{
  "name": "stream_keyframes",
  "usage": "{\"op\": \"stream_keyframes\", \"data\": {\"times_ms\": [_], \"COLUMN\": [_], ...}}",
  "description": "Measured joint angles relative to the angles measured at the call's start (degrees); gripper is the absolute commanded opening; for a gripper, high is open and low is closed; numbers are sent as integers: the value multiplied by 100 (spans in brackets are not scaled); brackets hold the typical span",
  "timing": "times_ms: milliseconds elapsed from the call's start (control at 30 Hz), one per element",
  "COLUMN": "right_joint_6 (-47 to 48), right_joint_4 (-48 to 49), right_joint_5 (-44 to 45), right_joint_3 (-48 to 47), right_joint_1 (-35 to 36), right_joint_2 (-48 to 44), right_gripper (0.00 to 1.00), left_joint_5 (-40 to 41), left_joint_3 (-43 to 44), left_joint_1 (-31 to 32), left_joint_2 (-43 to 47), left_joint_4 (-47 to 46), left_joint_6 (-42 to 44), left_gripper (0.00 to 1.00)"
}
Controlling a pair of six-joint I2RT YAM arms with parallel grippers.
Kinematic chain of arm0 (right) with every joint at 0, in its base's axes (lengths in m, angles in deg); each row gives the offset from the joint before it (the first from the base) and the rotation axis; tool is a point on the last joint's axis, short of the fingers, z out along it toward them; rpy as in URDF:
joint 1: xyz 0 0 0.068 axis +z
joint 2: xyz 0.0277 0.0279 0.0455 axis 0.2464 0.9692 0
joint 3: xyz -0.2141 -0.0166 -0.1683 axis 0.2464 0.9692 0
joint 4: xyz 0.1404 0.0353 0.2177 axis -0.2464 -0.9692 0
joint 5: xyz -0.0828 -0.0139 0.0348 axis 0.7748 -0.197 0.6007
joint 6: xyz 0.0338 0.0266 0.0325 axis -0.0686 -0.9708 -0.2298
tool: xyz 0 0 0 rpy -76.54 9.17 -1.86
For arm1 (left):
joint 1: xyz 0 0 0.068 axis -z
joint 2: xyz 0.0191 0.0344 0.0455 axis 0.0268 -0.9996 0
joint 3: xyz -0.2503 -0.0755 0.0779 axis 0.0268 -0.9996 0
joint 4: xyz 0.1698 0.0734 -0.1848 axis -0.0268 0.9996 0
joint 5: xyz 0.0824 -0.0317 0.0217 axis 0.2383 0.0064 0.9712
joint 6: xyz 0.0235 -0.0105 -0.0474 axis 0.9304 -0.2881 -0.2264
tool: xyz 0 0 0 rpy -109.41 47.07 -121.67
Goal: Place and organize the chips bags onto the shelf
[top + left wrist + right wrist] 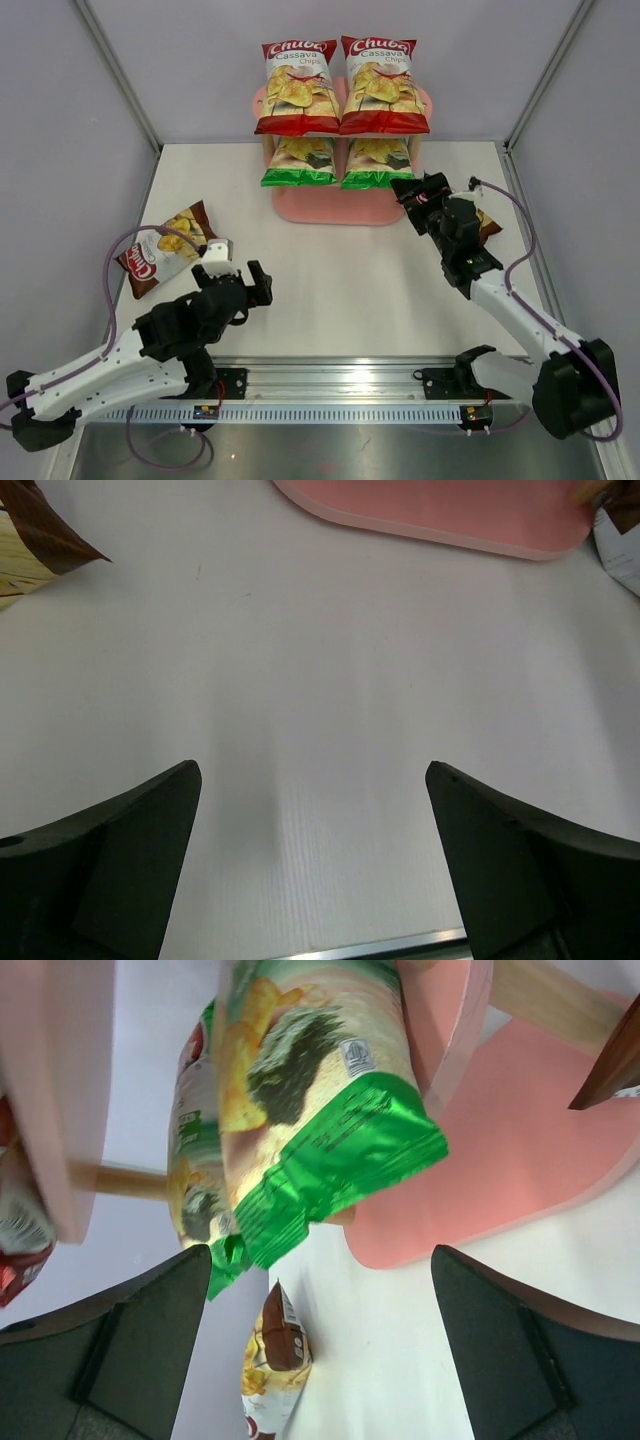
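Two red chips bags stand on the top board of the pink shelf. Two green bags stand on the middle board. One dark brown bag lies on the table at the left. Another brown bag lies mostly hidden behind the right arm. My right gripper is open and empty, just right of the nearer green bag, apart from it. My left gripper is open and empty above bare table, right of the left brown bag.
The shelf's pink bottom board juts toward the arms, and a wooden post stands beside the right gripper. Pale walls close the table at back and sides. A metal rail runs along the near edge.
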Motion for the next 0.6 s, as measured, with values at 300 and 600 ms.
{"op": "stream_keyframes", "data": {"times_ms": [300,600], "right_joint_6": [1379,2203], "right_joint_4": [-1534,-2758], "right_joint_5": [-7,-737], "right_joint_3": [557,785], "right_joint_1": [-4,-9], "right_joint_2": [-2682,-4374], "right_gripper": [99,99], "left_joint_5": [-1827,-2157], "left_joint_3": [118,153], "left_joint_1": [-2522,-4072], "left_joint_2": [-1580,-2212], "left_joint_4": [-946,-1054], "left_joint_6": [765,59], "left_gripper": [99,99]}}
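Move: The left hand has the brown chips bag on the table about 16 cm ahead, 23 cm to its left and 15 cm below. For the right hand, the other brown chips bag lies some 10 cm ahead, 10 cm to the right and 20 cm below. From the right hand, the right green bag on the shelf sits about 12 cm ahead, 7 cm left, 2 cm up; the left green bag, equally far ahead and as high, is 26 cm left. Open right hand backs some 15 cm from the green bag; open left goes forward, left and down towards its brown bag. ##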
